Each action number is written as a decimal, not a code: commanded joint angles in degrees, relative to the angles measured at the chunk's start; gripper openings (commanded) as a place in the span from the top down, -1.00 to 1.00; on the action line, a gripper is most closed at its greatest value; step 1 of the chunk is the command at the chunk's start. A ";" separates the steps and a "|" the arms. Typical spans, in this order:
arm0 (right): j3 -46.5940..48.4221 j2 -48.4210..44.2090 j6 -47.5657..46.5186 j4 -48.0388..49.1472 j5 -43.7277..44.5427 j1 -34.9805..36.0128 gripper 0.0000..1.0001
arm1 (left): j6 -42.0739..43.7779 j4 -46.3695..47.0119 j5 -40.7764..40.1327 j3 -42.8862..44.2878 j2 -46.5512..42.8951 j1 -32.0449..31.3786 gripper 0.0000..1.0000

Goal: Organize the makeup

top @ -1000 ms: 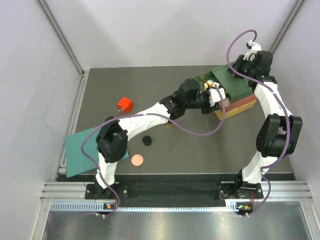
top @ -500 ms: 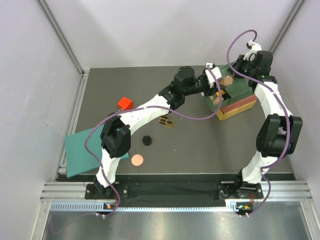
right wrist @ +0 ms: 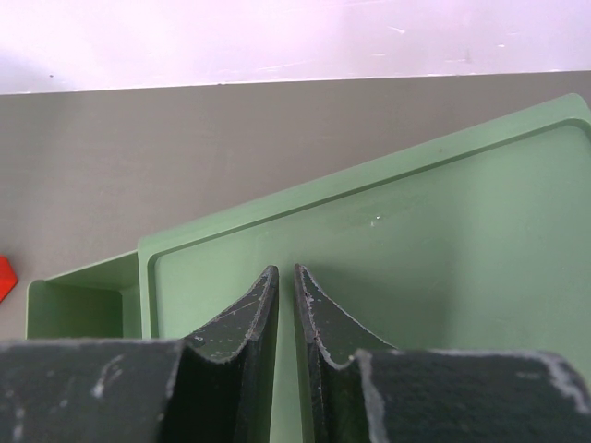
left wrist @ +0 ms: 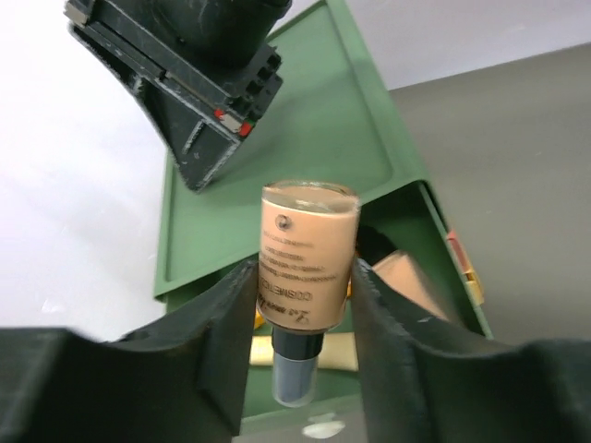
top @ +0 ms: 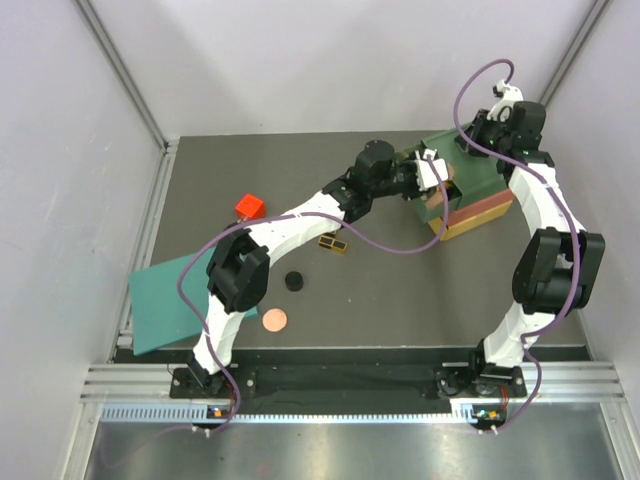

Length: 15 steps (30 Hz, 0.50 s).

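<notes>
My left gripper (top: 433, 176) is shut on a beige bottle (left wrist: 307, 258), held cap-down over the open green top drawer (left wrist: 420, 240). Its dark neck and clear cap (left wrist: 297, 365) point into the drawer. Another beige bottle (left wrist: 408, 279) and a cream stick (left wrist: 343, 349) lie in that drawer. My right gripper (right wrist: 286, 281) is shut and empty, just above the green lid (right wrist: 443, 231) of the drawer box (top: 478, 212). On the table lie the black-gold palette (top: 333, 243), the black round compact (top: 293, 281) and the copper disc (top: 274, 319).
A small red-orange item (top: 250, 208) sits at the left middle of the table. The large teal sheet (top: 165, 305) lies at the front left edge. The right gripper's body (left wrist: 189, 83) hangs close above the lid, just behind the left gripper. Grey walls close in the table.
My left gripper has carried the beige bottle up from the drawer front toward the back, then settled slightly lower over the open drawer. The right arm has not moved.
</notes>
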 commanded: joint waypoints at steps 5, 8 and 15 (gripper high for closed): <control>-4.54 6.34 -1.24 -21.12 1.33 0.33 0.72 | 5.52 4.89 -3.64 -0.88 -0.78 0.26 -0.25; -4.36 6.43 -1.24 -21.12 1.33 0.33 0.72 | 5.87 5.94 -5.05 -0.70 -0.87 0.26 -0.31; -4.36 6.79 -1.24 -21.20 1.33 0.33 0.72 | 3.86 8.23 -7.43 -0.35 -3.23 1.31 -0.33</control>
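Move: The left gripper already holds the foundation bottle cap-down over the open top drawer, whose middle is about 1 cm ahead, 1 cm to the right and 9 cm below. Inside, the orange tube lies some 2 cm ahead and 3 cm right, the other foundation bottle about 3 cm back and 3 cm right, and the concealer stick 1 cm ahead and 2 cm left. From the right hand the drawer is roughly 7 cm back, 10 cm left and 5 cm down. Open the left gripper's fingers and let go of the foundation bottle over the open drawer. As they part, ease the hand forward about 2 cm and about 1 cm to the left, rising nearly as much towards the end, and turn it some 5 degrees counter-clockwise with a slight roll about the fingers' line. ##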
